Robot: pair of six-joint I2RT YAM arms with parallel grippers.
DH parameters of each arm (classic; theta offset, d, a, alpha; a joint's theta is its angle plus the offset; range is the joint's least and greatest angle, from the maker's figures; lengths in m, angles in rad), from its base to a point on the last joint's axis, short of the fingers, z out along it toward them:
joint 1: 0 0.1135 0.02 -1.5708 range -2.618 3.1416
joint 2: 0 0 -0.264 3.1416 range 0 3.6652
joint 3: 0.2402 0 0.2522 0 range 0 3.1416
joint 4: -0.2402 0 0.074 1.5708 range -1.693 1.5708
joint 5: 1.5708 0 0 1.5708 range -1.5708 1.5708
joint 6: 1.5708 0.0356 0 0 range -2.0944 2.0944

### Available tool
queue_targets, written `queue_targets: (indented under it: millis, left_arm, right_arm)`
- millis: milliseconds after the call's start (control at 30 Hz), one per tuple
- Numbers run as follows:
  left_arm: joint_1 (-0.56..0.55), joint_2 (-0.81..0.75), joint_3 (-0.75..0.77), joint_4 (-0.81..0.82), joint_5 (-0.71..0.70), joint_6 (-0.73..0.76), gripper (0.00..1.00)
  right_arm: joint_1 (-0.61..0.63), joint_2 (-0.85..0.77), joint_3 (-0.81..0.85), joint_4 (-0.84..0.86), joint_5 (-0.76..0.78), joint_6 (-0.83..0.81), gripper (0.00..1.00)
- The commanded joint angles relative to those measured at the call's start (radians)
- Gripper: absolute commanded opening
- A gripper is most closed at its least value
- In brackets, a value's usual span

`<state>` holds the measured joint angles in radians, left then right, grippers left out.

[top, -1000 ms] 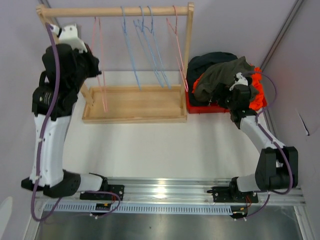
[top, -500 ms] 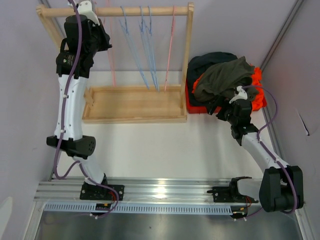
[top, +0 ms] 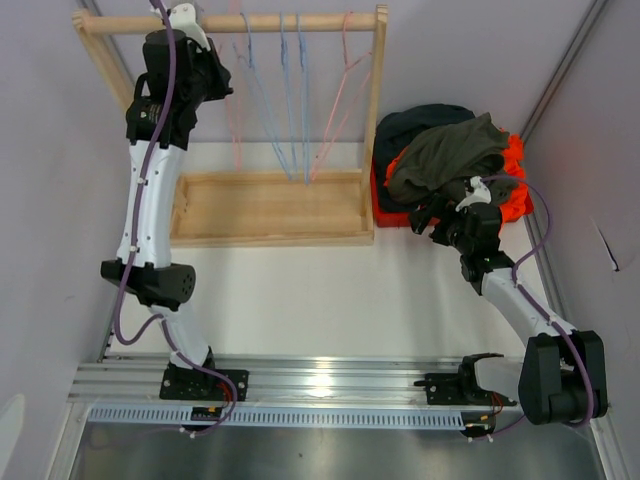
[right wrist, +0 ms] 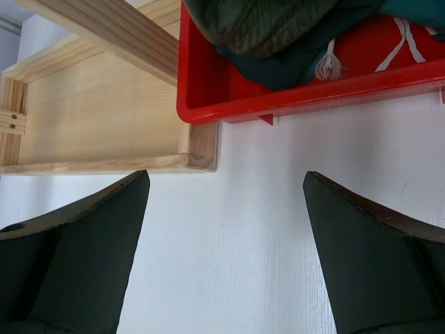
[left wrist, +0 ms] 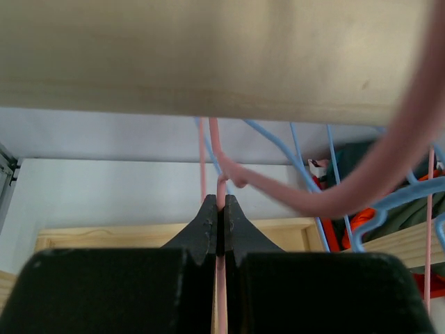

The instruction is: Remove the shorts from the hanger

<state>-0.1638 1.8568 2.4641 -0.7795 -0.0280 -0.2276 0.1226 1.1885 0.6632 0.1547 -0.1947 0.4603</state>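
Note:
The shorts lie piled in a red bin right of the rack: an olive-green pair on top, orange and dark navy beneath. The right wrist view shows the olive pair over a dark teal one. My left gripper is shut on a bare pink hanger just under the wooden rod. From above, that gripper is just left of the rod's middle. My right gripper is open over the white table, just in front of the bin.
The wooden rack's rod carries bare blue hangers and a second pink hanger, hanging askew. Its wooden base tray lies below. The right post stands next to the bin. Grey walls close in both sides.
My left arm moved forward and shifted right with the pink hanger; the hangers swung. My right arm drew back from the bin over the table.

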Motion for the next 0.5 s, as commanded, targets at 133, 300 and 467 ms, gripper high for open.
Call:
queue_targets:
  millis: [133, 300, 467]
  left_arm:
    - [0.009, -0.042, -0.036, 0.016, 0.020, 0.005, 0.29]
    - [0.009, -0.097, -0.037, 0.003, 0.020, 0.013, 0.54]
    - [0.007, -0.234, -0.134, -0.037, 0.049, 0.011, 0.87]
  right_arm:
    - [0.005, -0.012, 0.004, 0.039, -0.017, 0.008, 0.99]
    - [0.008, -0.035, 0.006, 0.023, -0.011, 0.003, 0.99]
    - [0.026, -0.090, 0.019, -0.035, 0.026, -0.002, 0.99]
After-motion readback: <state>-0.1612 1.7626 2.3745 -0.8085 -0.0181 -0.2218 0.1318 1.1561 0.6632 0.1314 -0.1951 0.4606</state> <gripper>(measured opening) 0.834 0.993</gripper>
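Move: The left hand holds the last pink hanger by its neck under the rack's bar, which lies roughly 7 cm above the fingertips and about level with them fore and aft. The nearest blue hangers hang some 9 cm to this hand's right, level fore and aft, their middles about 5 cm lower. From the idle right hand, the bar's middle is some 12 cm ahead, 36 cm to the left and 35 cm above. The left fingers let go of the pink hanger's neck, opening steadily from shut to nearly wide while the hand first sinks about 1.5 cm under the bar to leave the hook hanging. With the fingers spreading, the hand then rises back to its starting height and draws back nearly 3 cm, away from the hanger; the wrist barely turns. ##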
